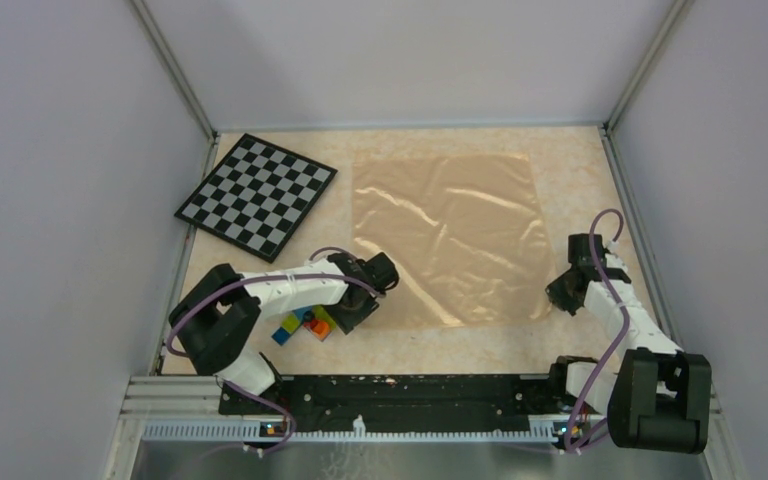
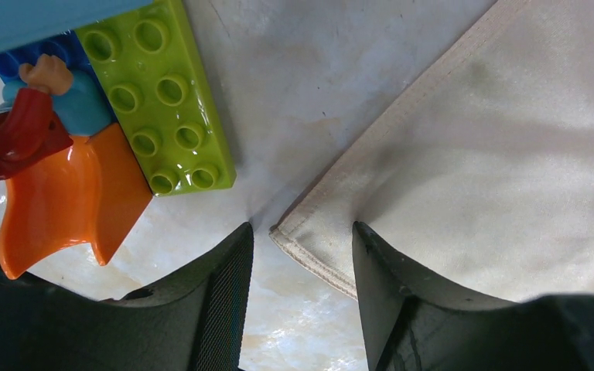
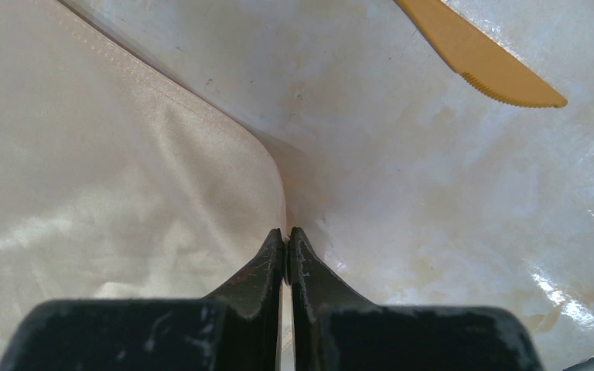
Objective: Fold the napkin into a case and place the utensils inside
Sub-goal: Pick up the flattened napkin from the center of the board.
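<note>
The peach-orange napkin (image 1: 450,235) lies spread flat in the middle of the table, unfolded. My left gripper (image 1: 368,302) is at its near left corner. In the left wrist view that gripper (image 2: 302,239) is open and the hemmed corner (image 2: 317,239) lies between the jaws, with one finger (image 2: 390,286) resting on the cloth and the other on bare table. My right gripper (image 1: 560,293) is at the near right corner, and its jaws (image 3: 287,236) are shut on the napkin's edge (image 3: 201,116). An orange-yellow knife (image 3: 483,62) lies just beyond it, one of the utensils.
A cluster of coloured toy bricks (image 1: 305,325) sits right beside the left gripper, with a green brick (image 2: 158,100) and an orange piece (image 2: 69,201) close to its finger. The checkerboard (image 1: 257,193) lies at the back left. Metal frame rails border the table.
</note>
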Controlling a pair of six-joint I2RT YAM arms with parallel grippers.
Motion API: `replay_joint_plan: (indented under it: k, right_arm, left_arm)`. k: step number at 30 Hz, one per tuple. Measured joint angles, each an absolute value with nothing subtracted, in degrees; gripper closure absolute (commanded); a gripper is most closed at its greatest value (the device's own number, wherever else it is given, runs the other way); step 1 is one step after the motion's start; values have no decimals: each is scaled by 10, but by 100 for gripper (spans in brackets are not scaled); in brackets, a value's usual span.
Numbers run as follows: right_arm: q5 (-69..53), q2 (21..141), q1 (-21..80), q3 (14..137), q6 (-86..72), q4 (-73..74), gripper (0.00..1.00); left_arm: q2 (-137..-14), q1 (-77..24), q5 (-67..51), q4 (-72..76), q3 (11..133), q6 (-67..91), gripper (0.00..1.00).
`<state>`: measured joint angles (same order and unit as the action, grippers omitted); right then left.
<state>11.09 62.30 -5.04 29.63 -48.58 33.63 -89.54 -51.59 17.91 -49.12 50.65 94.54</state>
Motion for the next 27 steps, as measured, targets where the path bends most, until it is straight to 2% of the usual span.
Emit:
replay_joint_plan:
  k: [9, 15, 22, 25, 27]
  right_arm:
    - [111, 623, -50, 296, -485, 336, 100]
    - [110, 623, -50, 296, -485, 337, 100]
    - [109, 618, -50, 296, -485, 338, 100]
    - [108, 618, -50, 296, -485, 338, 100]
    - [104, 618, -50, 296, -484, 338, 100]
  left_arm:
    - [-901, -513, 178, -491, 507, 942, 46]
    - [-924, -511, 173, -508, 529, 953, 53]
    - [-929, -511, 170, -506, 534, 962, 73]
    - [-929, -511, 170, -509, 534, 963, 86]
    - [-929, -511, 173, -515, 535, 961, 98]
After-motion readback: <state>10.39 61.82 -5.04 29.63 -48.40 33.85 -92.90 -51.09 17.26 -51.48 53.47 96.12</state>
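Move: The napkin's near-left corner lies almost directly under the left hand, about 1 cm below and 1 cm back, between its half-open fingertips. From that hand the green block is about 7 cm to the left and level with it; the orange piece stands some 7 cm left and 3 cm back. From the right hand, already shut on the near-right corner, that near-left corner is about 36 cm to the left, 3 cm back and 2 cm down. The left fingers close on the napkin's near-left corner and pinch the cloth between their tips, going from about half open to nearly shut. The hand stays within about half a centimetre of its place, pointing down beside the green block, while the right hand holds still and keeps its grip on the near-right corner. ##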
